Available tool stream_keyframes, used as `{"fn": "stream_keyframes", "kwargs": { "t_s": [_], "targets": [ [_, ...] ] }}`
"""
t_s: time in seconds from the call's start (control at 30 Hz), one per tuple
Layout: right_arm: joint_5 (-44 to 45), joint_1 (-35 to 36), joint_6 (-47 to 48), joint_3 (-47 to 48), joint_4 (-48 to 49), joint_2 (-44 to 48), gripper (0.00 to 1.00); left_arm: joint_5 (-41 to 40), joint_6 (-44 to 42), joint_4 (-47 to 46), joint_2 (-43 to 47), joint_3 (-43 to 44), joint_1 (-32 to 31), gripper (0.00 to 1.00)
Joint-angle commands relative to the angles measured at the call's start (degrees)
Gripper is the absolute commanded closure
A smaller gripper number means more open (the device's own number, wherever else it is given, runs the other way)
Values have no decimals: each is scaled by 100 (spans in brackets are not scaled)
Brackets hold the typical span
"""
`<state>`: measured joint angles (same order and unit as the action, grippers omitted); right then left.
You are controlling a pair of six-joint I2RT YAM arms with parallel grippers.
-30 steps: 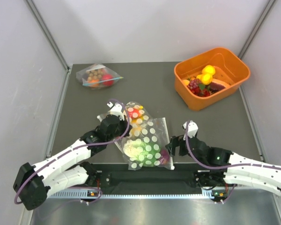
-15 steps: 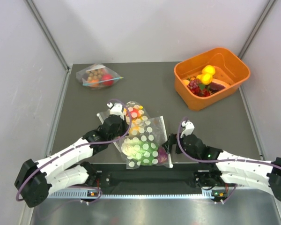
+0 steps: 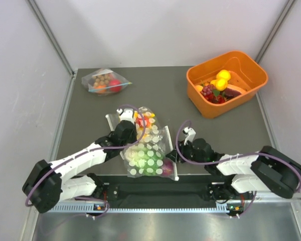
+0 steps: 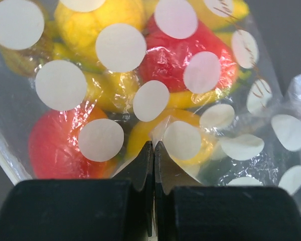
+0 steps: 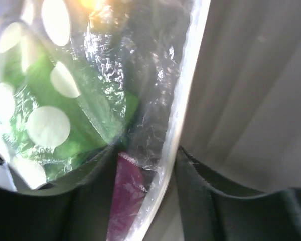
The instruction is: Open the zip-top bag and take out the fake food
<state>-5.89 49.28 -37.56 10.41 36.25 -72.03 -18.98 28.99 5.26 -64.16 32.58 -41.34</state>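
The zip-top bag (image 3: 148, 158), clear with white dots, lies near the front edge with its zip strip (image 5: 183, 95) on the right. Inside show the green lettuce (image 5: 65, 100) and the purple piece (image 5: 125, 196). My right gripper (image 5: 145, 150) stands open astride that zip strip; the strip and purple piece sit between the fingers with a gap left. It is at the bag's right edge (image 3: 173, 154). My left gripper (image 4: 154, 145) is shut on a fold of dotted plastic at the bag's upper left (image 3: 129, 129); I cannot tell which bag's.
A second dotted bag (image 3: 145, 122) with yellow and red pieces lies partly under the zip-top bag. A plain bag (image 3: 104, 81) of balls rests at the back left. The orange bin (image 3: 210, 108) with fruit stands at the back right.
My right gripper has slid left onto the bag's zip edge and its jaws have narrowed. The bag has shifted a little left. The left gripper stays shut but has moved a little and lower.
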Motion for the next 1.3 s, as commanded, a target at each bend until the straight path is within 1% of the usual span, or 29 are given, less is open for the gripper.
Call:
{"fn": "stream_keyframes", "kwargs": {
  "t_s": [0.0,0.03,0.1,0.13,0.2,0.27,0.3,0.37,0.4,0.43,0.47,0.53,0.57,0.63,0.67,0.73,0.77,0.8,0.87,0.93,0.97,1.03,1.1,1.23,1.27],
  "targets": [
    [-667,-59,-111,373,1138,-407,59,-202,-244,-674,-386,222,354,100],
    [-703,-67,-172,478,1165,-452,80,-159,-289,-745,-491,266,442,100],
    [-720,-59,-234,575,1156,-452,95,-123,-420,-1025,-755,398,706,100],
    [-729,-59,-260,663,1130,-435,100,-106,-482,-1131,-851,451,776,100],
    [-721,-59,-313,769,903,-295,100,-70,-727,-1351,-1071,695,847,100],
    [-651,-50,-427,927,587,-145,100,-36,-807,-1300,-1133,951,847,100],
    [-633,-58,-471,988,463,38,100,17,-921,-1282,-1099,1170,838,84],
    [-511,-50,-568,1155,200,259,100,166,-1044,-1290,-950,1347,812,61],
    [-440,-50,-612,1217,-98,495,100,332,-1219,-1290,-740,1470,751,36],
    [-378,-58,-664,1339,-266,619,100,386,-1308,-1282,-625,1514,698,29],
    [-221,-59,-700,1419,-433,742,100,430,-1396,-1273,-328,1541,550,23],
    [-36,-59,-814,1630,-943,1058,100,492,-1633,-1255,25,1445,347,17],
    [139,-59,-849,1700,-1084,1155,100,509,-1712,-1255,435,1253,120,16],
    [368,-50,-1050,1902,-1558,1393,100,571,-1730,-1290,885,954,-118,14],
    [552,-58,-1138,1955,-1690,1472,100,580,-1730,-1369,1358,769,-355,14],
    [860,-50,-1384,2069,-1971,1683,100,606,-1748,-1448,1826,190,-619,14],
    [1088,-67,-1438,2105,-2042,1762,100,563,-1774,-1492,2298,-4,-925,14],
    [1221,-59,-1586,2175,-2121,1876,100,475,-1844,-1606,2520,-371,-1085,14],
    [1580,-59,-1658,2271,-2385,1973,100,273,-1888,-1668,3047,-733,-1453,15],
    [1792,-67,-1789,2464,-2604,2044,100,185,-1941,-1651,3190,-832,-1639,16],
    [1906,-67,-1825,2544,-2762,2044,100,19,-1959,-1633,3156,-858,-1823,17],
    [1995,-67,-2026,2754,-2904,2018,100,-210,-2116,-1633,2972,-832,-2026,17],
    [2065,-67,-2201,2895,-2965,1991,100,-666,-2388,-1668,2612,-701,-2386,17],
    [2346,-67,-2370,3080,-3080,2052,100,-1247,-2846,-2220,2225,-639,-3097,16],
    [2390,-67,-2379,3115,-3089,2096,100,-1361,-3090,-2326,2189,-647,-3186,16]
  ]
}}
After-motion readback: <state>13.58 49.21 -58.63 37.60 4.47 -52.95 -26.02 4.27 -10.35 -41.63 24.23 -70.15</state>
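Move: The zip edge of the green-vegetable bag already runs between my half-closed right fingers, practically at the hand point. The purple onion lies about 5 cm back and 3 cm left of them, the lettuce some 11 cm left and 2 cm back, and the pepper bag roughly 14 cm ahead and 15 cm left. My left fingers still pinch the vegetable bag's film; from them the pepper bag's middle is about 5 cm ahead, 2 cm right and 5 cm below, the zip edge about 8 cm back, 18 cm right and 5 cm lower. I shut my right fingers on the zip edge and draw it up about 20 cm, first leftward, then back right and a little forward, turning clockwise. My left hand pushes its pinched film some 8 cm forward over the pepper bag, opens to let go, rises steeply while swinging back and right, then sinks, open and pitched up, towards the raised bag's near side. ##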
